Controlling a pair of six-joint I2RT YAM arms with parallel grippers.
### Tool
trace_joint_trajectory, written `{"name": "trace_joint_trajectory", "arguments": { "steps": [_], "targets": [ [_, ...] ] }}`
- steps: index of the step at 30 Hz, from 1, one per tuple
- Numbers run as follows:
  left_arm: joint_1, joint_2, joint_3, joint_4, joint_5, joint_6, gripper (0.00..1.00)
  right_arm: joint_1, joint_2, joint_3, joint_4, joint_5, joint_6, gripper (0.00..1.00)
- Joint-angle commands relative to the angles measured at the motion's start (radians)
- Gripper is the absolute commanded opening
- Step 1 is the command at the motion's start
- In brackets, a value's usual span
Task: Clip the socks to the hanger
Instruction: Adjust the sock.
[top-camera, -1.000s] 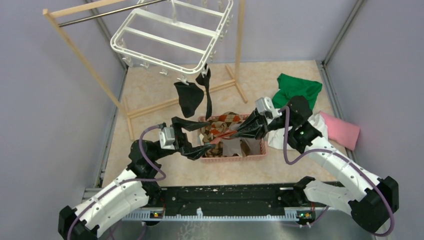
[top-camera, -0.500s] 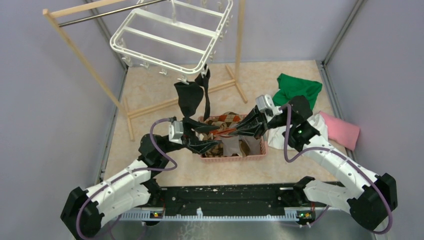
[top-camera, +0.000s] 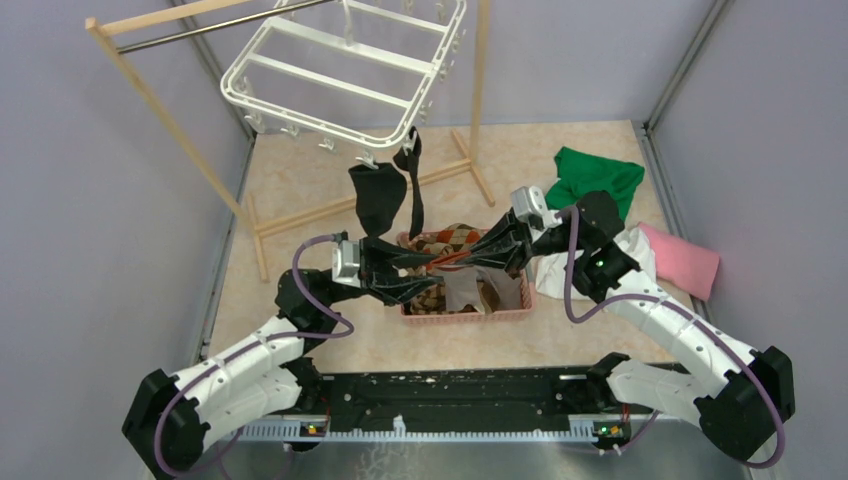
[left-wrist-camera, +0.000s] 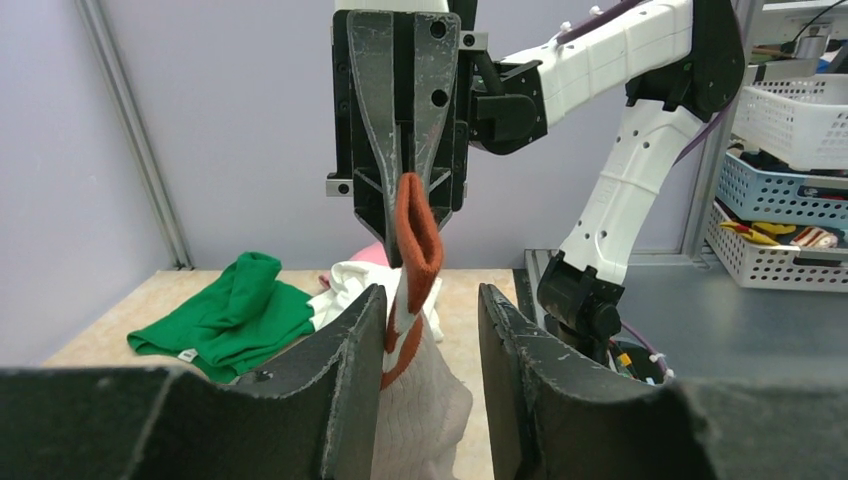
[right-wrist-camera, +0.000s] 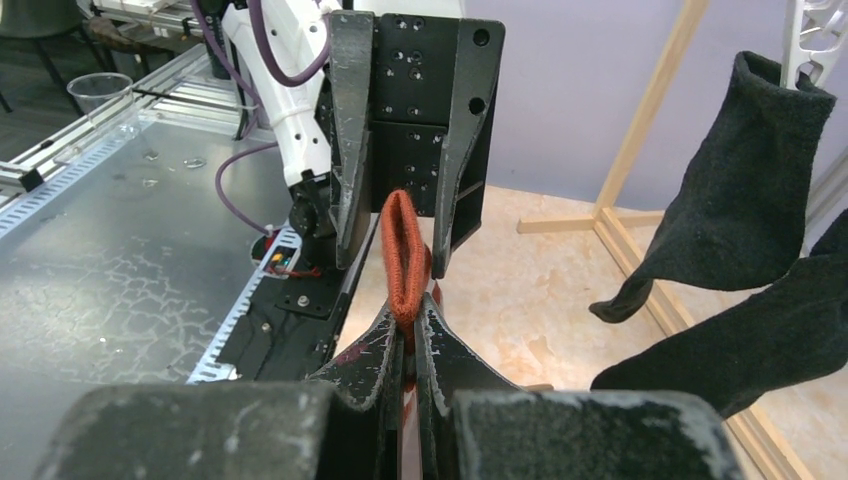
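A grey-brown sock (top-camera: 462, 291) with an orange-striped cuff (left-wrist-camera: 416, 228) hangs over the pink basket (top-camera: 466, 315). My right gripper (right-wrist-camera: 408, 308) is shut on that cuff (right-wrist-camera: 403, 250). My left gripper (left-wrist-camera: 432, 292) faces it from the left, open, one finger on each side of the sock; the sock rests against the left finger with a gap to the other. In the top view the left gripper (top-camera: 425, 262) and right gripper (top-camera: 478, 255) meet tip to tip. The white hanger (top-camera: 340, 70) hangs at the back with two black socks (top-camera: 378, 195) clipped to its near edge.
More socks, one brown argyle, lie in the basket. The wooden rack (top-camera: 160, 95) carries the hanger; its feet stand just behind the basket. A green cloth (top-camera: 597, 178), a white cloth (top-camera: 560, 272) and a pink cloth (top-camera: 682, 258) lie to the right.
My left gripper has moved right and up to the sock held by the right gripper, and its jaws have narrowed around it. The right gripper has barely moved.
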Motion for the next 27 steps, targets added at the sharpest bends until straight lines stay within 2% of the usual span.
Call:
{"name": "trace_joint_trajectory", "arguments": {
  "steps": [1,6,10,14,15,19,21,25,27],
  "targets": [
    [-0.012,0.022,0.046,0.085,0.014,-0.023,0.45,-0.006,0.003,0.025,0.002,0.032,-0.019,0.00],
    [-0.022,0.045,0.064,0.066,0.011,-0.008,0.43,-0.006,0.002,0.026,0.009,0.033,-0.009,0.00],
    [-0.025,0.049,0.066,0.058,-0.002,0.000,0.27,-0.005,0.001,0.029,0.009,0.035,-0.007,0.00],
    [-0.026,0.038,0.067,0.043,0.002,0.015,0.03,-0.005,0.000,0.026,0.009,0.036,-0.004,0.00],
    [-0.025,0.034,0.069,0.029,0.001,0.020,0.00,-0.006,0.000,0.026,0.010,0.038,-0.002,0.00],
    [-0.025,0.000,0.062,-0.030,-0.031,0.033,0.00,-0.006,0.000,0.026,0.018,0.046,0.006,0.00],
    [-0.025,-0.025,0.056,-0.060,-0.063,0.031,0.00,-0.006,-0.002,0.022,0.020,0.046,0.006,0.08],
    [-0.025,-0.083,0.044,-0.140,-0.113,0.047,0.00,-0.006,-0.007,0.013,0.029,0.051,0.011,0.39],
    [-0.025,-0.114,0.052,-0.228,-0.140,0.065,0.00,-0.006,-0.010,0.012,0.031,0.053,0.010,0.48]
  ]
}}
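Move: Just past the left hand's fingertips, about 3 cm to its right and level with it, is the cuff of the grey sock. The same cuff lies some 3 cm to the left of the right hand, which still pinches it. Seen from the left hand, the narrow black sock hangs about 16 cm ahead and 4 cm left, the broad black sock 15 cm ahead and 10 cm left, both some 5 cm lower. The laundry basket stands about 10 cm ahead, 6 cm right and 25 cm below. Edging about 1 cm to the right, its half-open fingers either side of the red cuff, the left hand shuts fully and pinches the cuff's near edge while the right hand holds still. It then eases about 1 cm back left and up with the cuff, as the right fingers open to nearly half and let go; the right hand creeps barely 1 cm forward. ##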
